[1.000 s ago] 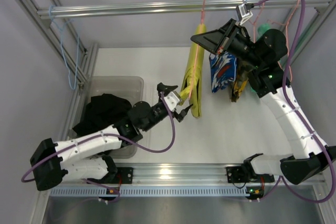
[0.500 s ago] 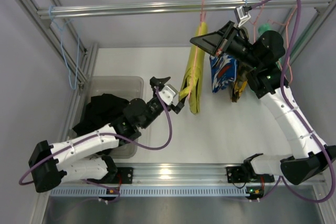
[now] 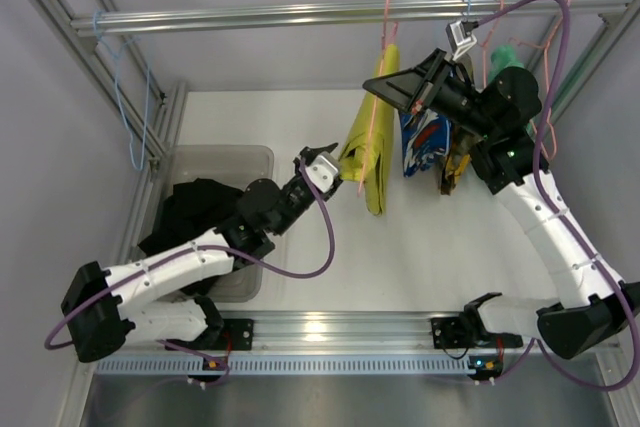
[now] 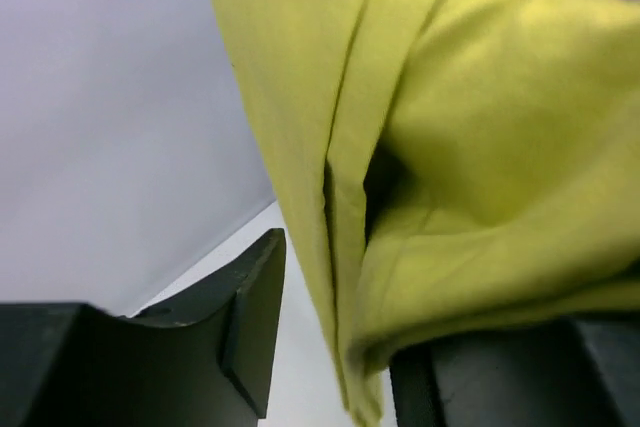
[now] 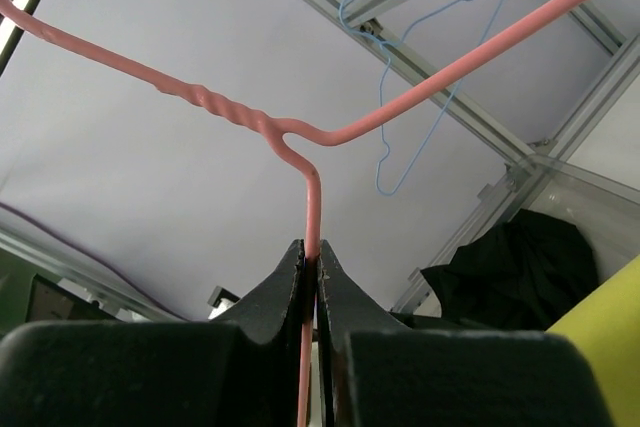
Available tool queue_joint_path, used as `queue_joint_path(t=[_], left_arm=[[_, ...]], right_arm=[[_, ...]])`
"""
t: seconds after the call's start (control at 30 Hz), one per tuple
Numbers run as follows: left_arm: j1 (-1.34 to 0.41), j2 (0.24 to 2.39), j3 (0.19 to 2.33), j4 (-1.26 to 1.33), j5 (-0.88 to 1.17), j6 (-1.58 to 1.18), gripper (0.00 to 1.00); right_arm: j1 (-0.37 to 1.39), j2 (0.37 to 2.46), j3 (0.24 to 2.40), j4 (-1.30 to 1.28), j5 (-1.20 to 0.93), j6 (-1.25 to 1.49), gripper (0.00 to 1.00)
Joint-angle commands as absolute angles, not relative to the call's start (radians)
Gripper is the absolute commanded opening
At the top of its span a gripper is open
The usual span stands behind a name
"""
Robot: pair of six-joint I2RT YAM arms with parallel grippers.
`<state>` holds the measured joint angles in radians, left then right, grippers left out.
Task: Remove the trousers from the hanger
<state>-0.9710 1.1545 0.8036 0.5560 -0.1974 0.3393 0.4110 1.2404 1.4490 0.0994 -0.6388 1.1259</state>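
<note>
The bright yellow trousers (image 3: pixel 368 152) hang folded over a pink wire hanger (image 3: pixel 383 52) under the top rail. My right gripper (image 3: pixel 378 85) is shut on that hanger's wire; in the right wrist view the hanger (image 5: pixel 312 182) runs down between the closed jaws of the gripper (image 5: pixel 312 252). My left gripper (image 3: pixel 335 162) is at the trousers' lower left edge. In the left wrist view the yellow cloth (image 4: pixel 470 147) hangs between the gripper's (image 4: pixel 345 347) jaws, against the right one, with a gap to the left one. Black trousers (image 3: pixel 200 212) lie in the bin.
A clear plastic bin (image 3: pixel 255 155) stands at the table's left. A blue wire hanger (image 3: pixel 135 117) hangs from the rail (image 3: pixel 250 17) at far left. To the right of the yellow trousers hang a blue patterned garment (image 3: pixel 425 142) and a green one (image 3: pixel 510 52).
My left gripper has moved up onto the yellow trousers' lower edge, and its jaws have narrowed around the cloth. The right gripper has kept its hold on the hanger.
</note>
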Motion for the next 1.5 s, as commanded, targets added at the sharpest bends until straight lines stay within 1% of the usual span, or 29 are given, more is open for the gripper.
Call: queue_joint_path(t=[0.0, 0.03, 0.13, 0.17, 0.37, 0.57, 0.73, 0.9, 1.17, 1.47], left_arm=[[-0.948, 1.138, 0.880, 0.637, -0.173, 0.377, 0.44], [-0.948, 1.138, 0.893, 0.629, -0.173, 0.382, 0.30], [-0.946, 1.128, 0.908, 0.597, -0.160, 0.391, 0.12], [-0.946, 1.124, 0.914, 0.585, -0.156, 0.388, 0.00], [-0.946, 1.100, 0.974, 0.523, -0.150, 0.368, 0.00], [-0.946, 1.088, 1.112, 0.402, -0.152, 0.334, 0.00], [-0.946, 1.094, 1.245, 0.319, -0.155, 0.304, 0.00], [-0.946, 1.095, 1.319, 0.281, -0.155, 0.307, 0.00], [-0.946, 1.124, 1.451, 0.284, -0.163, 0.390, 0.00], [-0.943, 1.164, 1.620, 0.318, -0.164, 0.550, 0.00]], right_arm=[[0.408, 1.163, 1.450, 0.301, -0.644, 1.092, 0.00], [0.408, 1.158, 1.444, 0.299, -0.646, 1.089, 0.00], [0.408, 1.152, 1.428, 0.298, -0.650, 1.078, 0.00], [0.408, 1.152, 1.422, 0.299, -0.652, 1.077, 0.00], [0.408, 1.137, 1.355, 0.287, -0.666, 1.042, 0.00], [0.410, 1.118, 1.204, 0.301, -0.681, 1.023, 0.00], [0.410, 1.115, 1.160, 0.314, -0.690, 1.014, 0.00], [0.410, 1.112, 1.128, 0.316, -0.695, 1.000, 0.00], [0.411, 1.095, 1.088, 0.288, -0.698, 0.960, 0.00], [0.411, 1.074, 1.019, 0.250, -0.703, 0.913, 0.00]])
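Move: The left fingers are partly closed around the near lower edge of the yellow trousers; their middle lies about 5 cm right, 3 cm ahead and 6 cm above that hand. The right hand holds the pink hanger's neck, with the trousers' middle some 12 cm below and 3 cm ahead, neither left nor right. The blue patterned trousers hang roughly 16 cm right and 10 cm ahead of the left hand, at about its height. Left fingers pinch the yellow trousers' edge and lift it about 21 cm while right lowers the hanger some 11. ##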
